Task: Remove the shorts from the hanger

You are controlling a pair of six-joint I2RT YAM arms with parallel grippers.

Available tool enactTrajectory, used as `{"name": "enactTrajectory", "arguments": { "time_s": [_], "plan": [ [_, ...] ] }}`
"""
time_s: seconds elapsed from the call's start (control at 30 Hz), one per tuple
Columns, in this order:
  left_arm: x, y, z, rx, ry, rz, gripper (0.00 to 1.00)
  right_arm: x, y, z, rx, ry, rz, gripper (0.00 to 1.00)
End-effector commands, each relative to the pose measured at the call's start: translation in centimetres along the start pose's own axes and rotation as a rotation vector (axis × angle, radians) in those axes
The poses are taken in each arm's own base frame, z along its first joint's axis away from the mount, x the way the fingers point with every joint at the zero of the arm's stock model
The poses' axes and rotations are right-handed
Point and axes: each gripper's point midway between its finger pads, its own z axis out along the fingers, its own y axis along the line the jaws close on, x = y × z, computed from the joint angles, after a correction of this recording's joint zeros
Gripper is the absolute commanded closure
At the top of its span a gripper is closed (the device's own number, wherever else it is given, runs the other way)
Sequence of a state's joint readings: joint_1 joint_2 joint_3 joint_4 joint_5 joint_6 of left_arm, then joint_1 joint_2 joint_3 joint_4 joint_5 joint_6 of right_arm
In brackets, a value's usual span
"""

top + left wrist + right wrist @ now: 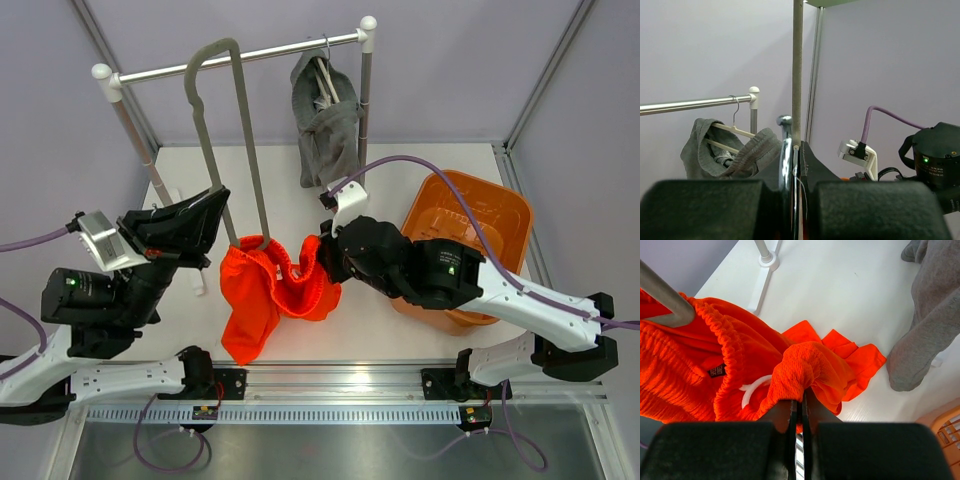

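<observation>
The orange-red shorts (275, 295) hang by their waistband from the lower end of a long grey hanger (240, 110), with their legs draped on the white table. My left gripper (214, 200) is shut on the hanger's rod (797, 75), which rises between its fingers. My right gripper (325, 258) is shut on a bunched fold of the orange-red shorts (805, 370), close to the waistband and the grey hanger bar (665, 297). The grey shorts (325, 130) hang on a white hanger (325, 80) at the rail's right end and also show in the wrist views (725, 150) (930, 325).
A metal clothes rail (250, 58) on two white-capped posts spans the back of the table. An orange plastic basket (470, 225) stands at the right, beside my right arm. A rack foot (767, 260) rests on the white tabletop.
</observation>
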State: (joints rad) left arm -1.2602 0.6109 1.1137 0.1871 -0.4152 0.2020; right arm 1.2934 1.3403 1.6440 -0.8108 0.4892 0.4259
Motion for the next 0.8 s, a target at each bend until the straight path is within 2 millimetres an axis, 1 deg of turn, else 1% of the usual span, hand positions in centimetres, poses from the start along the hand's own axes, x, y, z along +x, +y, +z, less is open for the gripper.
{"name": "enactTrajectory", "arguments": {
  "time_s": [0.0, 0.03, 0.1, 0.13, 0.17, 0.2, 0.23, 0.27, 0.3, 0.33, 0.37, 0.4, 0.43, 0.47, 0.5, 0.57, 0.6, 0.63, 0.7, 0.73, 0.77],
  "plan": [
    [-4.2, 0.0, 0.4, 0.012, -0.139, -0.055, 1.0, -2.1, 0.1, -0.9, 0.002, -0.058, 0.013, 1.0],
    [-3.9, -0.1, 0.7, 0.007, -0.128, -0.045, 1.0, -2.2, 0.3, -0.9, -0.002, -0.057, 0.012, 1.0],
    [-3.9, -0.4, 0.8, 0.023, -0.129, -0.043, 1.0, -2.2, 0.5, -0.9, -0.013, -0.051, 0.005, 1.0],
    [-4.0, -1.1, 0.8, 0.058, -0.138, -0.051, 1.0, -2.1, 0.8, -0.7, -0.02, -0.046, -0.003, 1.0],
    [-4.2, -1.3, 0.8, 0.072, -0.148, -0.06, 1.0, -1.7, 1.5, -0.6, -0.056, -0.023, -0.023, 1.0],
    [-3.8, -1.6, 0.9, 0.082, -0.146, -0.069, 1.0, -1.5, 2.3, -0.4, -0.087, -0.006, -0.031, 1.0],
    [-3.3, -1.9, 1.1, 0.084, -0.138, -0.08, 1.0, -1.6, 3.4, 0.0, -0.121, 0.002, -0.034, 1.0],
    [-3.1, -1.8, 1.3, 0.074, -0.137, -0.081, 1.0, -1.9, 5.1, 0.0, -0.187, -0.006, -0.034, 1.0],
    [-2.3, -1.6, 1.4, 0.052, -0.12, -0.073, 1.0, -1.6, 7.2, -0.6, -0.247, -0.013, -0.055, 1.0],
    [-1.7, -0.5, 1.5, -0.014, -0.103, -0.066, 1.0, -1.3, 8.8, -0.6, -0.285, -0.016, -0.083, 1.0],
    [-1.9, 0.1, 1.5, -0.049, -0.119, -0.07, 1.0, -1.2, 10.1, -0.9, -0.315, -0.02, -0.095, 1.0],
    [-1.8, 0.6, 1.3, -0.072, -0.125, -0.059, 1.0, -1.2, 11.7, -2.0, -0.359, -0.024, -0.112, 1.0],
    [-1.2, 1.2, 1.1, -0.1, -0.12, -0.039, 1.0, -0.6, 12.6, -1.8, -0.367, -0.01, -0.132, 1.0],
    [-1.4, 1.5, 1.0, -0.117, -0.126, -0.033, 1.0, -0.3, 13.2, -2.1, -0.381, -0.004, -0.155, 1.0],
    [-1.4, 1.9, 1.0, -0.14, -0.122, -0.023, 1.0, -0.1, 14.3, -2.9, -0.416, -0.003, -0.169, 1.0],
    [-1.8, 2.2, 1.1, -0.156, -0.129, -0.005, 1.0, 0.4, 14.8, -2.9, -0.428, 0.01, -0.181, 1.0],
    [-1.9, 2.3, 1.1, -0.156, -0.133, -0.002, 1.0, 0.7, 14.6, -2.6, -0.414, 0.013, -0.184, 1.0],
    [-2.6, 2.5, 1.2, -0.162, -0.146, -0.001, 1.0, 0.8, 14.3, -2.4, -0.392, 0.015, -0.179, 1.0],
    [-2.5, 2.6, 1.4, -0.175, -0.117, 0.009, 1.0, 0.4, 11.8, -1.8, -0.262, -0.009, -0.171, 1.0],
    [-2.5, 2.9, 1.5, -0.189, -0.098, 0.016, 1.0, -0.3, 10.2, -1.6, -0.177, -0.037, -0.15, 1.0],
    [-2.9, 3.4, 1.5, -0.21, -0.073, 0.025, 1.0, -0.5, 8.8, -1.8, -0.134, -0.036, -0.151, 1.0]
  ]
}}
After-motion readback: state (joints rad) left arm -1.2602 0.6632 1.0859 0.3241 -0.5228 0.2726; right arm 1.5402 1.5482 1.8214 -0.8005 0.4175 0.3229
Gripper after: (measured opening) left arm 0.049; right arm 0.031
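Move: The right hand already holds the edge of the orange shorts' waistband; the shorts' middle hangs about 8 cm to its left, 1 cm back and 8 cm below. The hanger's lower end, still in the waistband, is roughly 11 cm left of that hand, 3 cm ahead and 5 cm higher. The grey garment hangs some 25 cm straight ahead of it and somewhat higher. From the left hand, which holds the hanger, the shorts' middle is about 2 cm ahead, 6 cm right and 26 cm below. Keeping its pinch on the waistband, the right hand waits briefly, then pulls quickly back and to its left at nearly level height, about 14 cm in all, turning some 25 degrees counter-clockwise to draw the shorts off the hanger's lower end, and eases a little forward again at the finish. The left hand keeps its grip on the upright hanger as a counter-hold, shifting a centimetre or two right, then forward and back left. ##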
